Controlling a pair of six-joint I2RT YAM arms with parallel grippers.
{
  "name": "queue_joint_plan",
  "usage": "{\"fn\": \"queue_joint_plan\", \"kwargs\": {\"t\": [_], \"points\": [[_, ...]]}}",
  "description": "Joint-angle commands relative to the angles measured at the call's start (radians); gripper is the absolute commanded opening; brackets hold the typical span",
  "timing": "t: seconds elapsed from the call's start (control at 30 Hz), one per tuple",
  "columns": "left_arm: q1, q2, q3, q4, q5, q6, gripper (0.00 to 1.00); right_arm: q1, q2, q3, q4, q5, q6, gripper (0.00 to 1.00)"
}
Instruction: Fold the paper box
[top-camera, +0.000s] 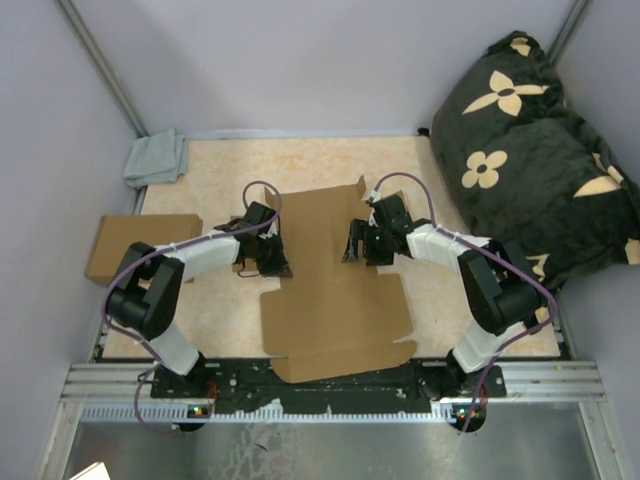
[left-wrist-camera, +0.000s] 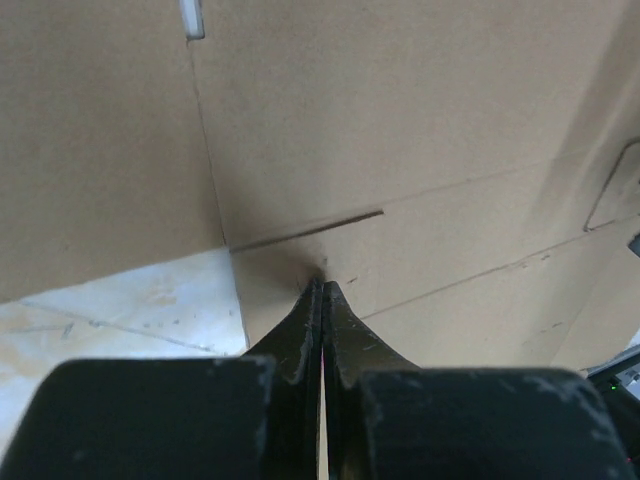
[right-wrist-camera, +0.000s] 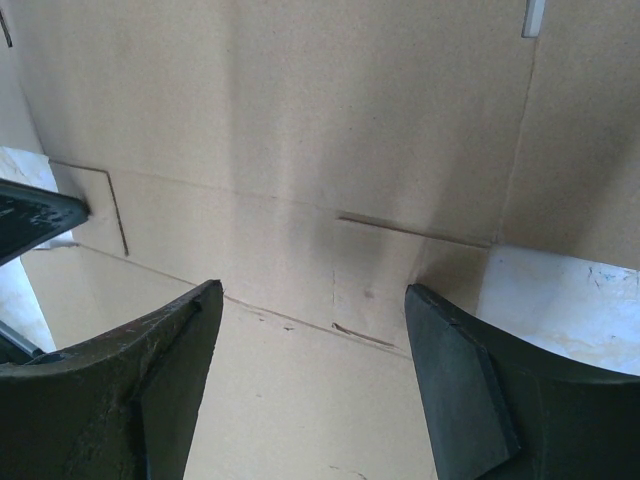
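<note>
The paper box lies unfolded in the middle of the table as plain brown die-cut cardboard, its far panel between the two grippers. My left gripper is shut with nothing between its fingers. Its tips touch the cardboard just below a thin slit, beside the box's left edge. At the box's right side my right gripper is open, its fingers spread over a crease with only cardboard beneath. Beyond both creases the far panel lies flat.
A second flat brown cardboard box lies at the table's left edge. A small grey cloth sits at the back left corner. A big black pillow with cream flowers fills the right side. Grey walls close in the table.
</note>
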Motion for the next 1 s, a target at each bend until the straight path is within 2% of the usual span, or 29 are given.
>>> {"fn": "queue_joint_plan", "kwargs": {"t": [0.0,0.13,0.3,0.37,0.5,0.6,0.77,0.97], "points": [[-0.018,0.095,0.044,0.016,0.008,0.003,0.0,0.011,0.078,-0.031,-0.032,0.049,-0.011,0.75],[-0.027,0.17,0.064,-0.034,-0.021,0.022,0.0,0.011,0.076,-0.028,-0.041,0.053,-0.012,0.75],[-0.027,0.091,0.041,-0.059,-0.067,0.028,0.0,0.011,0.047,-0.011,-0.069,0.057,-0.016,0.75],[-0.027,0.048,0.07,-0.095,-0.088,0.041,0.03,0.011,0.023,0.024,-0.1,0.068,-0.027,0.75],[-0.026,-0.019,0.201,-0.17,-0.161,0.087,0.18,0.012,-0.038,0.147,-0.219,0.122,-0.069,0.75],[-0.024,-0.009,0.326,-0.222,-0.252,0.112,0.39,0.009,-0.065,0.261,-0.305,0.197,-0.111,0.76],[0.022,0.086,0.503,-0.226,-0.315,0.154,0.44,-0.002,-0.083,0.397,-0.403,0.314,-0.161,0.77],[0.152,0.298,0.731,-0.267,-0.276,0.155,0.44,-0.036,-0.164,0.386,-0.422,0.355,-0.191,0.77]]}}
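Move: The left hand's shut tips are on the left inner tab, whose middle is about 1 cm ahead and 1 cm left of them. Its far-left corner tab stands roughly 16 cm ahead and 4 cm left; the far flap's middle is about 16 cm ahead and 7 cm right. The right inner tab lies some 2 cm right of the open right hand, level fore and aft; the far-right corner tab is about 16 cm ahead and 1 cm right. Down about 1 cm first, the left fingertips press the folded-in left tab onto the board, then lift off and swing some 15 cm forward and 13 cm up towards the far-left corner tab, opening to nearly half and tipping up about 20 degrees. The right hand keeps its open finger on the right tab, then rises about 11 cm, going forward and slightly right. ##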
